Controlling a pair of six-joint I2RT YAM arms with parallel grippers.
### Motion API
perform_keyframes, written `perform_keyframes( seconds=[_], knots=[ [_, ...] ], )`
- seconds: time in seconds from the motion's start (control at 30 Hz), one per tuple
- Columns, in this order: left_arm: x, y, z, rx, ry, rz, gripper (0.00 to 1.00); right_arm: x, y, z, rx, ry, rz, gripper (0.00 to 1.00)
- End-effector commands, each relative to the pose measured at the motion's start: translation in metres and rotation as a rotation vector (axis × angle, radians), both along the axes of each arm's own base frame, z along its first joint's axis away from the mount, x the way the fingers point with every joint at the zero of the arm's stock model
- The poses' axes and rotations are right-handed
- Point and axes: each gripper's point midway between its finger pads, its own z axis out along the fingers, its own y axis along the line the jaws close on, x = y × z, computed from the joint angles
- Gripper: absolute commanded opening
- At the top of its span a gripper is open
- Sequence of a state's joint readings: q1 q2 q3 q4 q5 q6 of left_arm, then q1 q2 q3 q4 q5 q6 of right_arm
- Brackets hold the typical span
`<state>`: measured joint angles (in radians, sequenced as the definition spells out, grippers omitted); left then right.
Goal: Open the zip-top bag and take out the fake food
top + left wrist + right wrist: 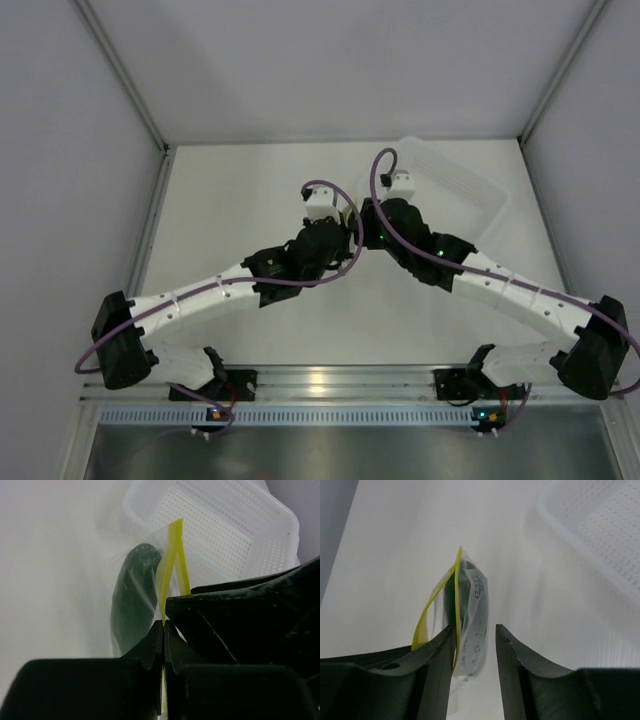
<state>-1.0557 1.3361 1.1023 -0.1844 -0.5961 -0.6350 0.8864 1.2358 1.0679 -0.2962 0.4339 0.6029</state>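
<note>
The zip-top bag (476,625) hangs upright between both grippers, its yellow-green zip strip (173,555) parted into two lips at the top. The fake food (134,602), dark green and elongated, lies inside the clear plastic (465,575). My left gripper (164,626) is shut on one lip of the strip. My right gripper (475,632) is open. The other yellow lip (457,595) and printed bag wall stand between its fingers, against the left finger (437,655), with a gap to the right one. In the top view the two grippers (345,245) (368,225) meet mid-table, hiding the bag.
A clear rigid bin (460,185) with a dotted floor stands just behind and to the right of the grippers, close to the bag (225,520) (600,535). White walls enclose the table on three sides.
</note>
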Motion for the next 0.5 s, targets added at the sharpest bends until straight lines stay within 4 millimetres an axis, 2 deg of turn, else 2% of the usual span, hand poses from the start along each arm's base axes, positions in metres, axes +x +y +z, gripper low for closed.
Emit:
perform_keyframes(
  seconds=[0.0,0.03,0.1,0.13,0.23,0.3,0.33,0.37,0.43,0.47],
  knots=[
    [0.004,-0.004,0.028,-0.091,-0.054,0.017,0.0,0.014,0.008,0.01,0.026,-0.024,0.002,0.37],
    [0.005,-0.002,0.027,-0.086,-0.055,0.024,0.0,0.016,0.007,0.008,0.018,-0.021,-0.001,0.32],
    [0.006,0.001,0.027,-0.081,-0.06,0.041,0.0,0.015,0.007,-0.001,0.004,-0.009,0.007,0.29],
    [0.007,0.001,0.025,-0.075,-0.061,0.046,0.0,0.016,0.009,-0.002,0.007,-0.012,0.014,0.18],
    [0.011,0.008,0.021,-0.053,-0.071,0.088,0.0,0.019,0.005,-0.011,-0.023,-0.002,0.017,0.0],
    [0.015,0.018,0.014,-0.026,-0.075,0.137,0.0,0.019,-0.002,-0.021,-0.056,0.014,0.01,0.0],
    [0.019,0.032,0.011,-0.007,-0.086,0.209,0.0,0.021,-0.009,-0.027,-0.064,0.025,-0.002,0.0],
    [0.018,0.039,0.001,0.009,-0.077,0.236,0.0,0.018,-0.015,-0.043,-0.08,0.056,0.007,0.0],
    [0.022,0.057,-0.006,-0.019,-0.06,0.299,0.0,0.023,-0.035,-0.054,-0.08,0.074,-0.032,0.0],
    [0.023,0.064,-0.009,-0.032,-0.053,0.319,0.0,0.018,-0.044,-0.073,-0.098,0.107,-0.033,0.0]
  ],
)
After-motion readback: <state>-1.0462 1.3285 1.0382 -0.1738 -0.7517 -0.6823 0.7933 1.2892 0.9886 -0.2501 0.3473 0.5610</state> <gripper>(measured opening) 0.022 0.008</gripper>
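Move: The bag's near yellow zip lip lies between the right hand's half-open fingers, about 1 cm ahead, 1 cm to the left and 2 cm below their midpoint. The bag hangs from the left hand's already shut fingers; that same lip is some 3 cm ahead and 2 cm to the right of them, 2 cm lower. Inside, the fake cucumber sits roughly 2 cm ahead, 3 cm left and 7 cm below the right hand. The white bin is about 20 cm ahead and 18 cm right, 18 cm down. The bag's zip lip gets pinched by the right hand, which sinks a couple of centimetres with a little forward drift while its fingers close fully. Both hands then draw the mouth apart: the left, still gripping its edge, pulls about 3 cm left, dips slightly and swings some 10 degrees counter-clockwise, while the right goes a further 2–3 cm down and about 2 cm right. ##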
